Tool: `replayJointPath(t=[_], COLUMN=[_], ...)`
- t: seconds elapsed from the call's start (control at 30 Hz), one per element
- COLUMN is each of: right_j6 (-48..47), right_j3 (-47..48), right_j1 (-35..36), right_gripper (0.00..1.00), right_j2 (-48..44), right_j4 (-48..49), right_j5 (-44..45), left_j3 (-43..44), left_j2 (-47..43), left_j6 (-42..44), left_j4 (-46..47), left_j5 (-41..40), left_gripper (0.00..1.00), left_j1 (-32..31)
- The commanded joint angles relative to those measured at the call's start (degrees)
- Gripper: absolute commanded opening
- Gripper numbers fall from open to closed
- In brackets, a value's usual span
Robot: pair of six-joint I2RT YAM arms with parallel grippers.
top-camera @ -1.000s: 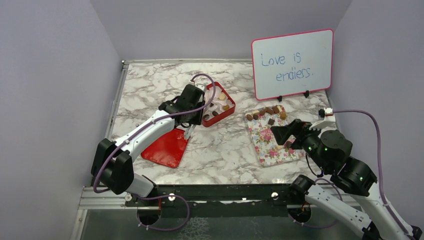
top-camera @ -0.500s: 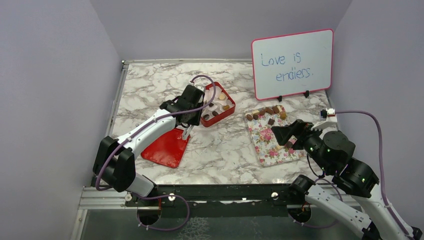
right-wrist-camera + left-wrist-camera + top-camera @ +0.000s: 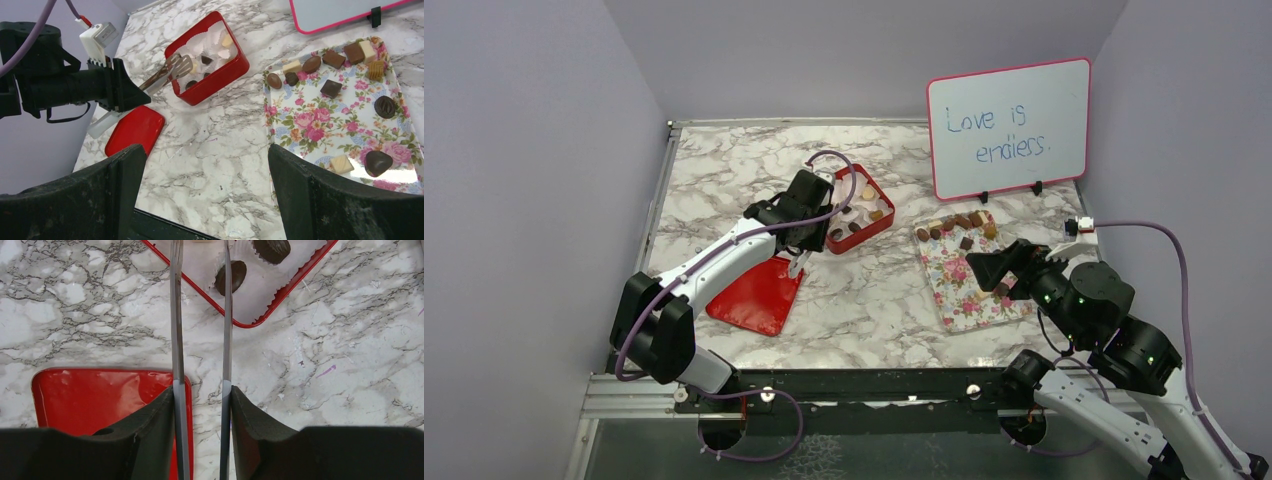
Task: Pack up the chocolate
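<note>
Several chocolate pieces (image 3: pixel 959 225) (image 3: pixel 331 87), dark, light brown and cream, lie on a floral tray (image 3: pixel 974 300) (image 3: pixel 320 130). A few more chocolates (image 3: pixel 231 276) sit in white paper cups inside the red box (image 3: pixel 871 228) (image 3: pixel 215 82) (image 3: pixel 280 295). My left gripper (image 3: pixel 819 225) (image 3: pixel 202 389) (image 3: pixel 131 92) is shut on metal tongs (image 3: pixel 227 330) (image 3: pixel 167 72). Their tips reach over the near corner of the box, with nothing visible between them. My right gripper (image 3: pixel 984 265) (image 3: pixel 204 150) hangs wide open and empty above the marble, by the tray's left edge.
The red lid (image 3: pixel 759 295) (image 3: pixel 95 400) (image 3: pixel 135 130) lies flat on the marble, near and left of the box. A pink-framed whiteboard (image 3: pixel 1009 125) (image 3: pixel 345 10) stands behind the tray. Grey walls close in the left, back and right sides.
The left arm has shifted very slightly. The right arm, box, lid and tray have stayed where they were.
</note>
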Motion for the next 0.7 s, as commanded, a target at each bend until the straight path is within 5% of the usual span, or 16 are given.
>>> replayJointPath(t=[0.0, 0.47, 0.67], right_j6=[0.61, 0.31, -0.15], right_j3=[-0.07, -0.14, 0.47], right_j1=[-0.24, -0.24, -0.24], right_gripper=[0.98, 0.97, 0.97], right_j2=[-0.6, -0.45, 0.59], right_j4=[0.89, 1.19, 1.24], right_j5=[-0.85, -1.76, -1.56], left_j3=[0.72, 0.66, -0.97], left_j2=[-0.74, -7.33, -11.55], left_j6=[0.44, -0.51, -1.75], left_j4=[0.76, 3.93, 9.69], left_j5=[-2.03, 3.36, 12.46], left_gripper=[0.41, 0.4, 0.4], left_j1=[0.32, 0.36, 0.32])
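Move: Inside the red box, the pale chocolate now between the spread tong tips lies about 7 cm ahead of the left hand, 2 cm to its right and 11 cm below. A dark oval chocolate is some 3 cm ahead and 4 cm right, the flowered tray's middle about 32 cm right and 5 cm back, the red lid's middle 13 cm left and 9 cm back. The same pale chocolate lies roughly 20 cm ahead and 29 cm left of the right hand, 27 cm below. Lifting the tongs up out of the red box, slowly at first and then faster, the left hand rises about 5 cm with a small late drift to the right. The wrist tilts some 10 degrees, so its fingers swing forward and to the right. The grip on the tongs stays as it was, their arms spread, and the tips come away from the pale chocolate. ##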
